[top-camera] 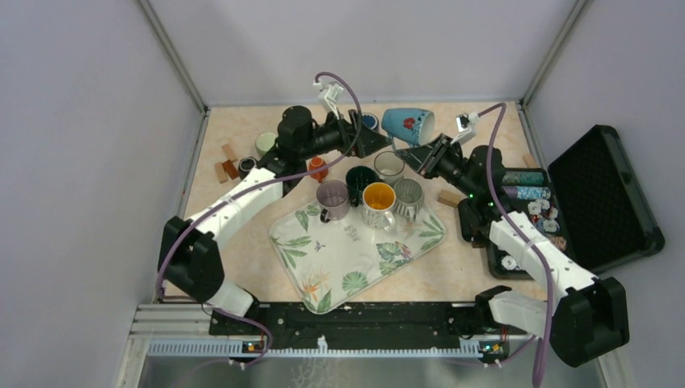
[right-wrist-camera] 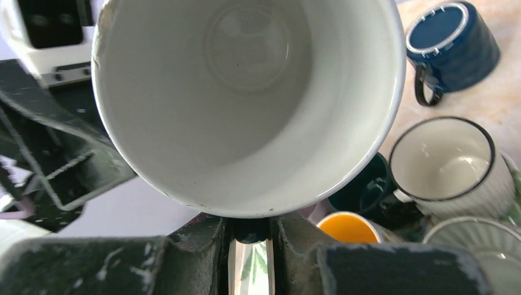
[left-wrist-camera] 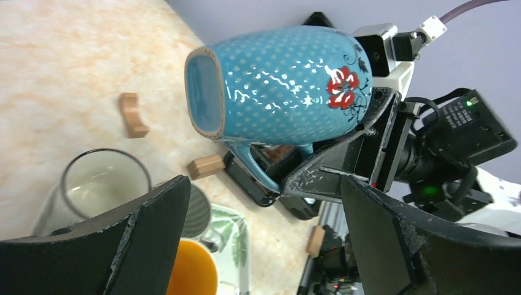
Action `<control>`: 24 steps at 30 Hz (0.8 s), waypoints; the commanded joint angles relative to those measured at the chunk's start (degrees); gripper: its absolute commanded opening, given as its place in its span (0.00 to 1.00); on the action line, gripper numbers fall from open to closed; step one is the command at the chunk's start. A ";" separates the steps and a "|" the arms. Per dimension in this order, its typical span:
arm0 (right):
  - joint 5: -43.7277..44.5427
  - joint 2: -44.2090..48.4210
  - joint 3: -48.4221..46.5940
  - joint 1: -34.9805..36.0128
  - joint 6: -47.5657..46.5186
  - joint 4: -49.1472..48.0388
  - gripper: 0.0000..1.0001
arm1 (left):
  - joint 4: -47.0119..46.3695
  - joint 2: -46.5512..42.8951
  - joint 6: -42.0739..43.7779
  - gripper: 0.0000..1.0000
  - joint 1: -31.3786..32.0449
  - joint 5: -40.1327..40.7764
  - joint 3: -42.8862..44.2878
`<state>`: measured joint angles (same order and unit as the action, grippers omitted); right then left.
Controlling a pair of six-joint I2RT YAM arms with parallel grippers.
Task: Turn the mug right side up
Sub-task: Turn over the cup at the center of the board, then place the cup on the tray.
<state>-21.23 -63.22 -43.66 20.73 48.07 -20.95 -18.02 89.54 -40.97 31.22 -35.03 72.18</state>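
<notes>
The mug (top-camera: 408, 124) is light blue with white dots and a red flower. It hangs on its side above the back of the table, base pointing left. My right gripper (top-camera: 422, 153) is shut on its handle (left-wrist-camera: 255, 166) from below. In the right wrist view the mug's white inside (right-wrist-camera: 246, 92) fills the frame above my right gripper (right-wrist-camera: 250, 230). My left gripper (top-camera: 376, 142) is open just left of the mug and touches nothing. From the left wrist the mug (left-wrist-camera: 282, 86) sits beyond my left gripper (left-wrist-camera: 264, 239).
A leaf-patterned tray (top-camera: 323, 275) in the middle carries several upright mugs, one orange inside (top-camera: 378, 198). A navy mug (top-camera: 370, 121) stands upside down at the back. A black case (top-camera: 602, 194) lies open at right. Wooden blocks (top-camera: 226, 166) lie at left.
</notes>
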 commanded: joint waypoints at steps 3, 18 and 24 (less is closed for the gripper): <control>0.50 3.79 -6.28 0.29 -7.49 6.52 0.00 | 15.94 -10.16 12.95 0.98 -0.23 14.86 -1.16; 3.35 3.83 -12.36 12.43 -19.08 28.43 0.00 | 32.87 -24.84 17.42 0.98 -5.44 36.50 -6.45; 6.79 -1.67 -16.68 19.53 -20.42 30.52 0.00 | 34.65 -27.97 18.09 0.98 -5.48 37.40 -3.05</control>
<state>-17.15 -62.48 -53.98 36.56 30.20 12.23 15.81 64.55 -24.23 25.80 -0.12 65.98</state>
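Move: The right hand holds the blue mug by its handle, the mug on its side. The free patch of tray it is bound for lies about 9 cm back, 12 cm left and 28 cm below. The orange-lined mug stands about 3 cm back and 4 cm left, the mauve mug 2 cm back and 16 cm left, both some 24 cm down. From the left hand, the patch is about 11 cm back, 10 cm left and 31 cm below; the blue mug is 6 cm right, 2 cm ahead and 3 cm higher. Keep the right fingers shut on the blue mug's handle and bring it back about 8 cm, with some 5 cm each of left and down, sinking first, then swinging back and left over the tray; roll and tip the wrist so the mug's base drops and its mouth rises. Meanwhile pull the open left gripper about 17 cm left, away from the mug, turning it nearly 40 degrees counter-clockwise. ##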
